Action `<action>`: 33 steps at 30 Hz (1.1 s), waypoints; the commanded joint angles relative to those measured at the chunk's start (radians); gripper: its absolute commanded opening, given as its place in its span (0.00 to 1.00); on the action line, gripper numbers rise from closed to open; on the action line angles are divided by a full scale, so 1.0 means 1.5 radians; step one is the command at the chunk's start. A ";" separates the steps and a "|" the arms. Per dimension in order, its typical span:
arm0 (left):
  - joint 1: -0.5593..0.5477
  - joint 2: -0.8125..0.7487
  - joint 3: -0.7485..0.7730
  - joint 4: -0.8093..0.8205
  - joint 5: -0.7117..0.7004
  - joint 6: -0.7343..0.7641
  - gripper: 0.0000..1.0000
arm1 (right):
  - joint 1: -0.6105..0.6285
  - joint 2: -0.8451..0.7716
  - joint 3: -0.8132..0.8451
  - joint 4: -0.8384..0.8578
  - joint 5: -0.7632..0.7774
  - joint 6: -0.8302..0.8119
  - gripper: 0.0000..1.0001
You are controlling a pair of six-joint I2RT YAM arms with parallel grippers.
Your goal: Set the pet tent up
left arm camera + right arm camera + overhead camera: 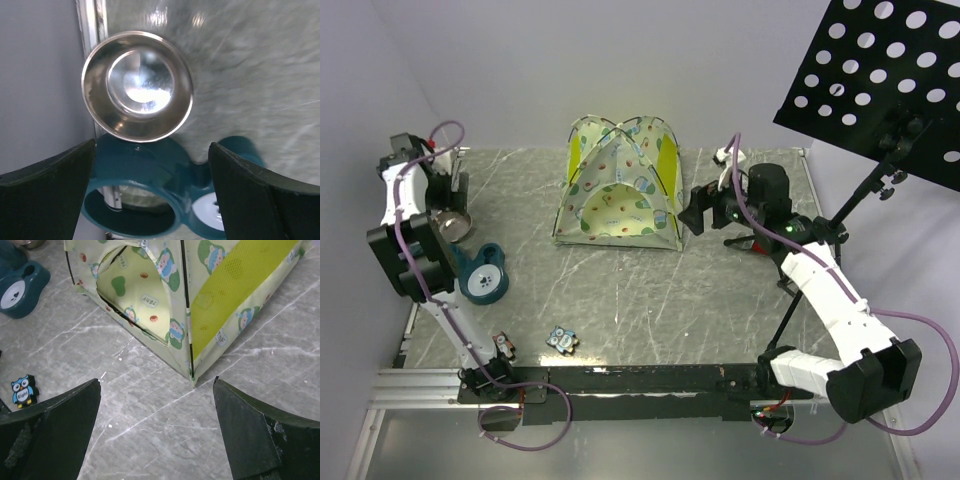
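Observation:
The pet tent (618,190) stands as a dome at the back middle of the table, its arched doorway facing the near side and thin dark poles crossing over the top. In the right wrist view the pet tent (165,300) shows its lime-yellow mesh side, and its near corner touches the table just ahead of my fingers. My right gripper (698,212) (156,382) hangs open beside that right front corner with only bare table between its fingers. At the far left, my left gripper (455,200) (152,150) is open above a steel bowl, holding nothing.
A steel bowl (455,225) (137,85) lies by the left edge, next to a teal bowl holder (483,275) (145,175). A small owl toy (561,340) (23,391) and another small figure (503,345) lie near the front. A black perforated stand (880,70) rises at the right.

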 commanded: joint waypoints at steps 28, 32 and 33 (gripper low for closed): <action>-0.132 0.035 -0.050 0.072 -0.147 0.052 0.01 | -0.083 0.113 0.155 -0.101 -0.128 -0.040 1.00; -0.178 -0.087 -0.066 0.030 -0.183 0.014 0.01 | -0.085 0.110 0.142 -0.087 -0.134 -0.030 1.00; -0.189 -0.123 -0.085 0.024 -0.211 -0.003 0.01 | -0.085 0.109 0.140 -0.083 -0.136 -0.028 1.00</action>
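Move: The steel bowl lies under the open left hand, its middle about 4 cm ahead, 2 cm to the left and 11 cm below. The teal tape dispenser sits behind the bowl and to its right, roughly 8 cm back and 5 cm right of the hand. The pitched tent stands far off, some 43 cm right and 8 cm ahead. From the right hand the bowl is about 66 cm left, 12 cm ahead and 25 cm down. The left fingers pinch the steel bowl's near right rim: the open hand sinks about 10 cm, drifting a little right and tipping back some 15 degrees so the fingers point more steeply down, then shuts at the bottom. It keeps the rim gripped and rises about 3 cm, easing right, away from the side wall. The open right hand creeps 2 cm forward and tips slightly down beside the tent. ##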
